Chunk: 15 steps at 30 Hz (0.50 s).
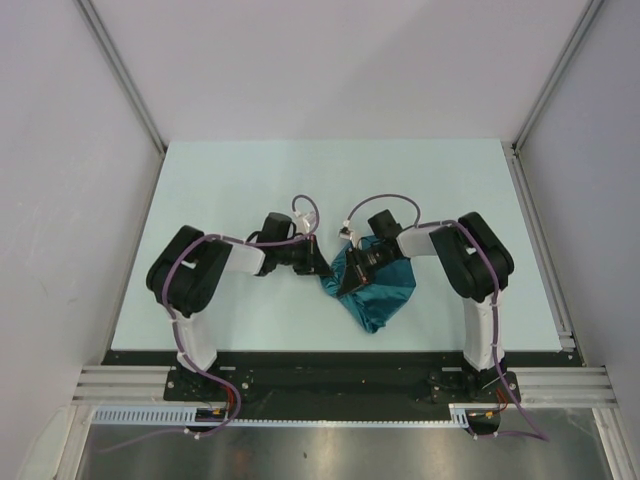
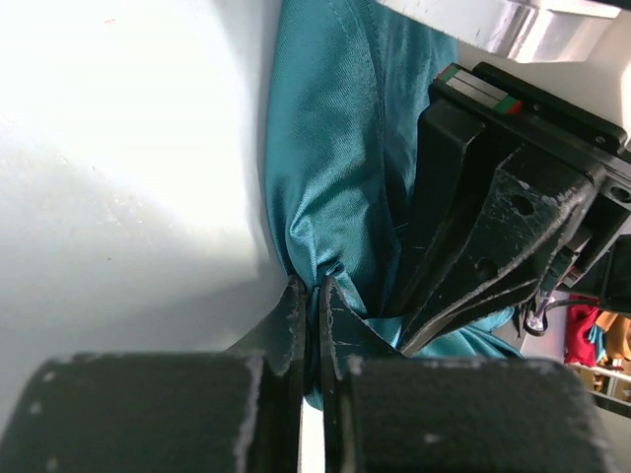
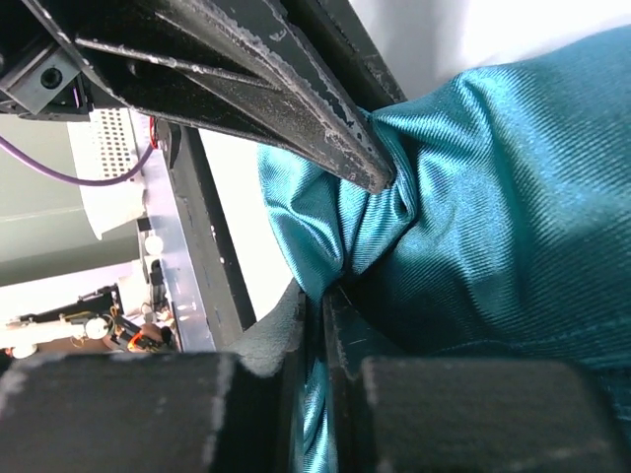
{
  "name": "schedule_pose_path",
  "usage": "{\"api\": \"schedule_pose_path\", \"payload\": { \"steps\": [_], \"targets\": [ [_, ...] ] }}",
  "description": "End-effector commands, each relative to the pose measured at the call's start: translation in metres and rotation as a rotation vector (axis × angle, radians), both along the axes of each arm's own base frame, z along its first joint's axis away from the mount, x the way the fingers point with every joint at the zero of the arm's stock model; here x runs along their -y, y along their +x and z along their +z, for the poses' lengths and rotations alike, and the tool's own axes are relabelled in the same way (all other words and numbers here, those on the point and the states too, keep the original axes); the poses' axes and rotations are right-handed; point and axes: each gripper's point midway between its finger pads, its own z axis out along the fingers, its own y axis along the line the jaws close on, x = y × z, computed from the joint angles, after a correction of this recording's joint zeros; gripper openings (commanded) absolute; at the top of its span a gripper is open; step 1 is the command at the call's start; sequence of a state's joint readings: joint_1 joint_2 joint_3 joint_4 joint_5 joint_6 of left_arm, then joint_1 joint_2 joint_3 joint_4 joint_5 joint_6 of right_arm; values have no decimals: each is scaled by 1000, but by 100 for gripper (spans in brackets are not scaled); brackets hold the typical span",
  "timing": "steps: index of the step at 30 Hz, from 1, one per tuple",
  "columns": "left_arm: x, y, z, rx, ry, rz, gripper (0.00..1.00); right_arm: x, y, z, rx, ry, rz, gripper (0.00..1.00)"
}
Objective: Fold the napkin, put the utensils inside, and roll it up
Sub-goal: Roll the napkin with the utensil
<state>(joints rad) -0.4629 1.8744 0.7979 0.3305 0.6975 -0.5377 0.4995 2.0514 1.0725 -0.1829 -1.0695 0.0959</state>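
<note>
The teal napkin [image 1: 382, 292] lies bunched in a heap on the table, right of centre. Both grippers meet at its left edge. In the left wrist view my left gripper [image 2: 314, 289] is shut, with a gathered fold of the napkin [image 2: 335, 158] pinched between its tips. Just beside it my right gripper [image 3: 320, 296] is also shut on a fold of the napkin [image 3: 493, 197]. Seen from above, the left gripper [image 1: 324, 269] and right gripper [image 1: 346, 283] almost touch. The right gripper's fingers [image 2: 473, 246] fill the right of the left wrist view. The utensils are out of view.
The pale table [image 1: 250, 180] is bounded by white walls and by aluminium rails at the right side [image 1: 540, 250] and at the near edge [image 1: 340, 385], where the arm bases are bolted. Purple cables loop above both wrists.
</note>
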Motion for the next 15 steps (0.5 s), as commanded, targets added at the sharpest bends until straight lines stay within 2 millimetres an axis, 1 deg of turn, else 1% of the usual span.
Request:
{"api": "schedule_pose_path", "payload": {
  "steps": [1,2,3,4,5,6,7,8,9,10,11,12,13,14,15],
  "targets": [
    [-9,-11,-25,-52,98,-24,0,12,3,-1,-14,-100,-41,17],
    [-10,-11,-24,-56,104,-22,0,13,6,6,-5,-101,-47,26],
    [-9,-11,-25,-60,107,-25,0,12,11,16,34,-104,-60,32],
    [-9,-8,-23,-55,108,-22,0,14,11,22,43,-114,-65,40],
    [-10,-9,-23,-64,116,-22,0,14,14,30,66,-113,-70,42],
    [-9,-9,-23,-64,116,-25,0,14,18,42,114,-123,-89,45],
    [-9,-7,-22,-64,119,-22,0,16,20,46,139,-143,-99,52],
    [-10,-9,-24,-73,126,-22,0,14,19,49,173,-159,-92,55],
    [-10,-8,-23,-71,126,-22,0,17,24,47,232,-208,-110,58],
    [-9,-7,-22,-70,127,-22,0,17,26,54,286,-233,-120,64],
    [-10,-8,-23,-78,129,-24,0,11,20,54,334,-256,-97,65],
    [-9,-7,-22,-74,130,-21,0,15,28,51,412,-324,-143,68],
    [-10,-8,-22,-81,133,-22,0,12,27,50,460,-350,-145,69],
    [-10,-8,-23,-82,134,-22,0,11,28,44,525,-418,-167,69],
    [-10,-7,-22,-82,132,-18,0,12,24,36,557,-454,-174,70]
  ]
}}
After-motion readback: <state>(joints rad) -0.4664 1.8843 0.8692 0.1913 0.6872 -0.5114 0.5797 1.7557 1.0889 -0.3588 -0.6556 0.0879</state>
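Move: My right hand is shut on the near left end of the partly rolled napkin. The napkin's middle lies about 7 cm to its right, 2 cm ahead and 1 cm lower, and the near corner about 7 cm right and 9 cm back. The left fingers pinch the roll about 5 cm ahead and 3 cm to the left. From my left hand the napkin's middle is some 10 cm right and 3 cm back. I open my right fingers to about two thirds, let go of the roll's end and lift off it, rising about 5 cm with a little forward, while the wrist rolls and tips the fingertips more steeply down, some 20 degrees in all. My left hand stays put and keeps its pinch on the napkin close by. ##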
